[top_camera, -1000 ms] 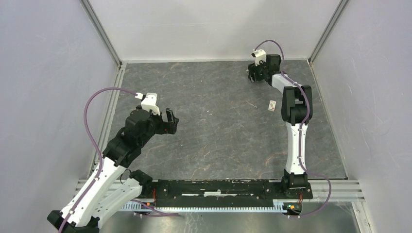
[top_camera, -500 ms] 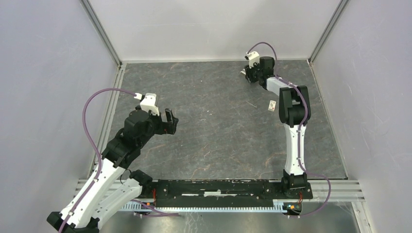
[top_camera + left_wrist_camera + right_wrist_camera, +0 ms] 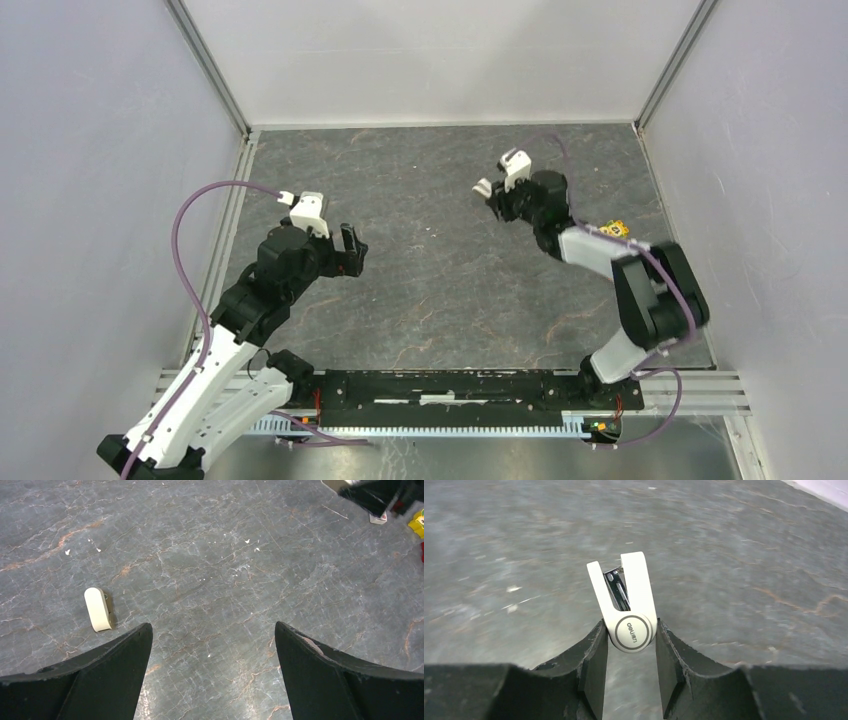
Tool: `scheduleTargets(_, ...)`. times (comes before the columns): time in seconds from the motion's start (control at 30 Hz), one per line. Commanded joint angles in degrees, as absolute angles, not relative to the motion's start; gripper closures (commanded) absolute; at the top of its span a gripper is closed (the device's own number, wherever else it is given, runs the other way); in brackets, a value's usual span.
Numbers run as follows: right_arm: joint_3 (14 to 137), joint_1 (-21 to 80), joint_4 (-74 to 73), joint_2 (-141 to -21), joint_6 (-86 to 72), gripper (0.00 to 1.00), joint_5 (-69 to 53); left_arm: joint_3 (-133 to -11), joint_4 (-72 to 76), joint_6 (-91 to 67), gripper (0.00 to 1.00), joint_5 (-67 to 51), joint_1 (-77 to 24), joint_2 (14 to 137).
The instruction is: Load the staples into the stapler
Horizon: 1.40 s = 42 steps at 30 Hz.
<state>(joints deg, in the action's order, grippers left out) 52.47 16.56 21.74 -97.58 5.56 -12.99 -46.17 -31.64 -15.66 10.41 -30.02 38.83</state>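
The white stapler (image 3: 631, 630) hangs above the table, its two arms spread in a V. My right gripper (image 3: 630, 626) is shut on its round hinge end; from above, the stapler (image 3: 483, 187) shows at that gripper (image 3: 497, 200), right of centre. The staples' small whitish box with a red mark (image 3: 378, 518) lies at the upper right of the left wrist view, with a thin pale strip (image 3: 335, 512) on the table beside it. The right arm hides the box in the top view. My left gripper (image 3: 211, 625) is open and empty over bare table at the left (image 3: 352, 250).
A small cream oblong piece (image 3: 98, 609) lies on the table left of my left fingers. A yellow cube (image 3: 613, 228) sits by the right forearm, also visible in the left wrist view (image 3: 417, 522). Grey walls and metal rails (image 3: 232, 215) enclose the stone-patterned table.
The right arm has swung from the far right corner toward the middle and folded back, its jaws closing on the stapler and carrying it. The left arm has stayed still.
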Motion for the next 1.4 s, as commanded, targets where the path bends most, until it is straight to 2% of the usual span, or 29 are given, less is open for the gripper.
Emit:
scheduleTargets(0.0, 40.29, 21.53, 30.86, -85.71, 1.25, 0.73, -12.16, -47.15, -31.00, -17.91, 0.02, 8.35, -30.04, 39.89)
scheduleTargets(0.23, 21.35, 31.80, 42.74, -68.90, -13.99, 0.71, -10.34, -46.37, -20.47, -34.57, 0.07, -9.68, -30.11, 44.20)
scheduleTargets(0.37, 14.95, 37.72, 48.62, -62.70, -21.12, 0.71, -5.26, -43.59, -11.71, -42.15, 0.11, -15.03, -30.15, 49.88)
scheduleTargets(0.63, 15.18, 46.15, 46.83, -58.07, -21.85, 0.72, 2.55, -41.78, -0.91, -48.95, 0.12, -21.02, -33.28, 59.83)
scheduleTargets(0.97, 19.16, 53.08, 43.12, -59.73, -18.75, 0.73, 7.72, -40.84, 6.27, -49.94, 0.11, -20.76, -37.43, 63.85)
scheduleTargets(1.1, 20.49, 55.72, 41.67, -60.24, -16.80, 0.73, 10.93, -40.76, 7.21, -50.37, 0.18, -21.67, -37.65, 64.84)
scheduleTargets(1.3, 20.96, 57.98, 41.31, -60.29, -15.66, 0.74, 14.54, -38.74, 10.27, -52.83, 0.41, -23.72, -38.15, 65.28)
scheduleTargets(1.37, 20.92, 58.51, 41.33, -60.32, -15.66, 0.74, 15.56, -38.14, 10.93, -53.54, 0.46, -24.05, -38.23, 64.93)
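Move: The right hand already grips the stapler by its round hinge end, the stapler's middle some 2 cm ahead, 1 cm left and 1 cm below its fingers; it lies about 23 cm ahead, 31 cm right and 13 cm below the empty left hand. The meeting place is roughly 22 cm back, 14 cm left and 6 cm above the right hand. From the right hand, the thin staple strip is some 3 cm back, 3 cm right and 10 cm below, the small white box 4 cm back, 13 cm right and 9 cm below. The right arm keeps its hold on the stapler and draws it quickly back about 24 cm, with some 12 cm to the left and 7 cm of rise, rolling so its left side lifts, then eases to a stop near the middle in front of the left hand. The left hand swings about 18 cm right and sinks 3 cm to meet it, rolling its left side down, tipping its fingers downward and turning clockwise, and late on closes its fingers about halfway around the stapler's open front end without shutting on it. ##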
